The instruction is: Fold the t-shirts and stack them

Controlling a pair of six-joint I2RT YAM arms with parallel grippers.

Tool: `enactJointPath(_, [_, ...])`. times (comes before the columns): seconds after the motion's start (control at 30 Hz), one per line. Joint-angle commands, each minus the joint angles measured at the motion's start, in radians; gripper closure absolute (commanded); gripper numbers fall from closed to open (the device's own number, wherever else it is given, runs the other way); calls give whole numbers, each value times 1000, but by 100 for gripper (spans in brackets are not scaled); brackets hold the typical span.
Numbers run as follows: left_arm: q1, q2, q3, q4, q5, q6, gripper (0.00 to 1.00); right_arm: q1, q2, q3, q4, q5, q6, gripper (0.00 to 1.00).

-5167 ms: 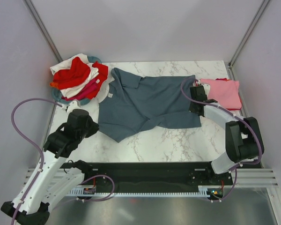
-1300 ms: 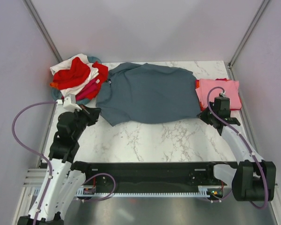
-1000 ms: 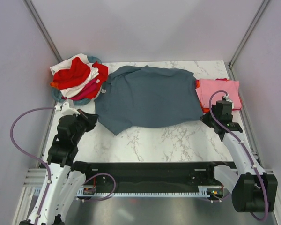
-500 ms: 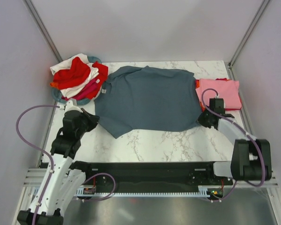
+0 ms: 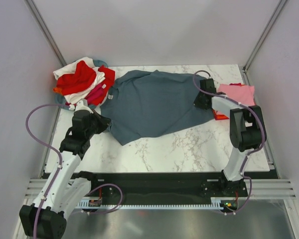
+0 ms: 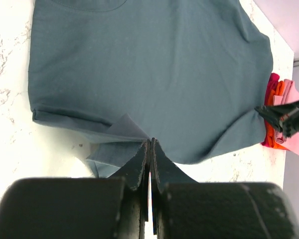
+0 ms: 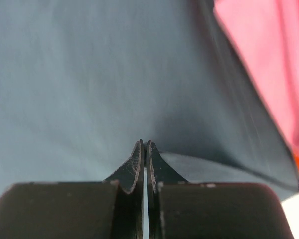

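A slate blue-grey t-shirt (image 5: 157, 102) lies spread over the middle of the marble table (image 5: 189, 144). My left gripper (image 5: 103, 123) is shut on its near-left corner, the cloth (image 6: 149, 64) pinched at the tips (image 6: 150, 142). At the shirt's right edge, my right gripper (image 5: 198, 103) is shut on a fold of the same slate cloth (image 7: 89, 74), pinched at its tips (image 7: 145, 143). A folded pink t-shirt (image 5: 237, 94) lies at the right on an orange-red one (image 5: 220, 115). More t-shirts, red, white and magenta, are heaped (image 5: 82, 79) at the far left.
The heap sits in a round teal basket (image 5: 63, 103) at the table's far-left corner. Grey walls and frame posts close in the table on three sides. The pink stack (image 7: 269, 59) lies just right of my right gripper.
My right gripper has moved a little away from me and to the left, drawing the slate shirt's right edge with it. My left gripper has shifted slightly away from me, still gripping.
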Motion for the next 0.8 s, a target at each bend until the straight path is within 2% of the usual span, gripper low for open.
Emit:
enactJointPath(0.0, [-11, 1, 16, 73, 22, 2, 98, -5, 99, 116, -74, 202, 3, 100])
enactJointPath(0.23, [-71, 61, 3, 122, 19, -20, 98, -28, 231, 212, -164, 314, -13, 100])
enactJointPath(0.4, [-152, 95, 11, 141, -35, -28, 98, -109, 236, 194, -167, 324, -23, 100])
enactJointPath(0.57, [-181, 118, 25, 146, -55, -26, 98, -155, 216, 177, -169, 354, -37, 100])
enactJointPath(0.77, [-181, 115, 26, 146, -66, -15, 98, -188, 202, 179, -160, 250, -32, 100])
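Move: My right hand is low over the table with the t-shirt pinched. The folded stack's middle lies about 20 cm to its right, some 3 cm farther out and 1 cm lower; the grey shirt's middle is about 26 cm to its left and 3 cm ahead. From my raised left hand, that shirt's middle is about 18 cm ahead, 28 cm right and 16 cm down, the laundry basket about 27 cm ahead, 19 cm left, 10 cm down. With my fingers still shut on the grey shirt, I ease my right hand about 3 cm forward while sinking 2.5 cm, then drag it roughly 13 cm right, up against the stack's left side, rolling its left side down and turning some 20 degrees clockwise. My left hand, still high and holding the near-left edge, follows about 5 cm right with a slight clockwise turn. ##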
